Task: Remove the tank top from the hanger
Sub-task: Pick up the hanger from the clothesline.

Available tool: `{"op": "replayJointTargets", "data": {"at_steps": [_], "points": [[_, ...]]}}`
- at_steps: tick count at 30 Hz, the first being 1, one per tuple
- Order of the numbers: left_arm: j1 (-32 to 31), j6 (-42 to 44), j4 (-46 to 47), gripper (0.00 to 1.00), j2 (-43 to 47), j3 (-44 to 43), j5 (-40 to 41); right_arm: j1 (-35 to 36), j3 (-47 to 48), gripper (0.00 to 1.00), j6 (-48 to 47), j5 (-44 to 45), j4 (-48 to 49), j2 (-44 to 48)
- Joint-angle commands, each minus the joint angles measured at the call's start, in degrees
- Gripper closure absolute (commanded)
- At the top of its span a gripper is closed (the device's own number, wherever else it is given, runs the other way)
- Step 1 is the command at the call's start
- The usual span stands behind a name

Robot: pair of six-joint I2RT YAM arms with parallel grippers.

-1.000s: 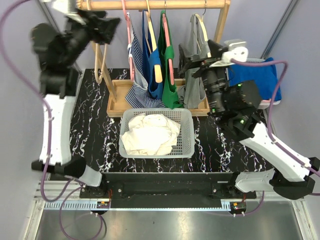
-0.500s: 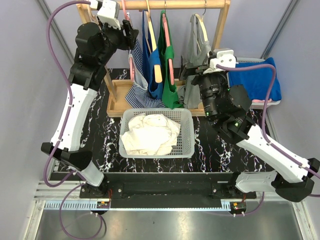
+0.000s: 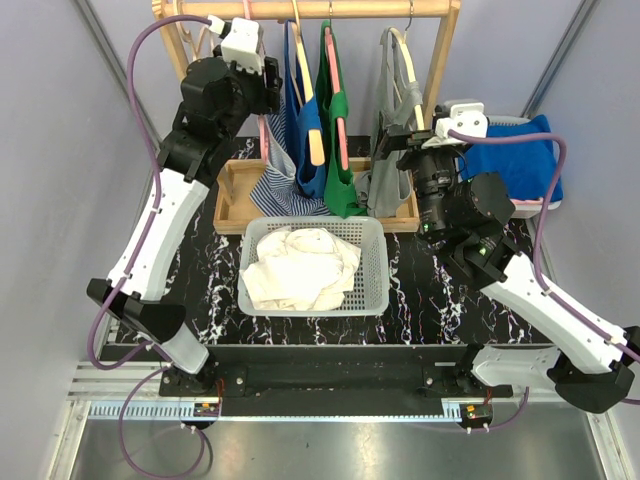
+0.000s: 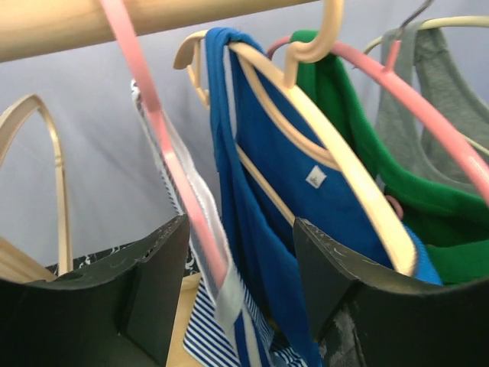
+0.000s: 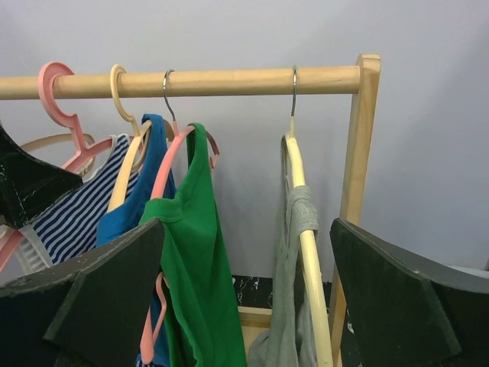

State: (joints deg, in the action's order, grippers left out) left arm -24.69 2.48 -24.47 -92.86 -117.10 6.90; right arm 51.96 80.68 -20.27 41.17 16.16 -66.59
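Several tank tops hang on a wooden rail (image 3: 330, 10): striped (image 3: 280, 185) on a pink hanger (image 4: 164, 145), blue (image 3: 308, 150), green (image 3: 340, 180) and grey (image 3: 385, 185). My left gripper (image 3: 262, 85) is high at the rail's left, open. The pink hanger's arm and the striped top's strap (image 4: 218, 306) pass between its jaws (image 4: 241, 267), nearer the left finger. My right gripper (image 3: 395, 140) is open around the grey top (image 5: 294, 306) on its cream hanger (image 5: 306, 229), with a clear gap on the left side only.
A white basket (image 3: 375, 270) holding pale cloth (image 3: 300, 265) stands in front of the rack's wooden base (image 3: 232, 205). A blue cloth (image 3: 510, 155) lies at the right. Empty wooden hangers (image 4: 46, 153) hang at the rail's left end. The rack post (image 5: 359, 191) stands right of the grey top.
My left arm has swung in from the far left to the pink hanger, its jaws now around it. The right gripper has shifted slightly right, still open.
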Motion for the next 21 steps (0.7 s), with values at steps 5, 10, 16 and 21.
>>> {"op": "replayJointTargets", "data": {"at_steps": [5,10,16,21], "points": [[0.1,-2.2,0.0,0.40,-0.1,1.4,2.6,-0.6,-1.0,0.00,2.0,1.5,-0.1,2.9],[0.1,-2.4,-1.7,0.55,-1.4,0.6,2.0,-0.7,-1.7,0.00,2.1,1.7,-0.2,3.6],[1.2,-2.4,-2.5,0.74,-2.8,-0.2,2.0,-0.6,-1.8,0.00,1.9,2.2,-0.1,4.3],[1.6,-2.3,-2.8,0.83,-3.1,-0.3,1.6,-0.8,-2.1,0.00,1.8,2.2,0.3,4.6]]}}
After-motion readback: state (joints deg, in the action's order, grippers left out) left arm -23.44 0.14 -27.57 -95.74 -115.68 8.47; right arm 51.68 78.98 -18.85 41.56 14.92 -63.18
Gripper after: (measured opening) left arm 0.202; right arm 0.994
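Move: The near arm of the striped tank top's pink hanger runs down between the left hand's open fingers; the stretch to be gripped is about 2 cm ahead, 1 cm left and 5 cm below. The blue tank top hangs some 8 cm to that hand's right, 2 cm ahead and 12 cm lower; the empty wooden hanger is roughly 12 cm left and 3 cm ahead, 8 cm lower. From the right hand, the pink hanger's arm lies about 24 cm left, 13 cm ahead and 9 cm below. The left hand sinks about 5 cm, edging forward, and closes to pinch the pink hanger's near arm. ##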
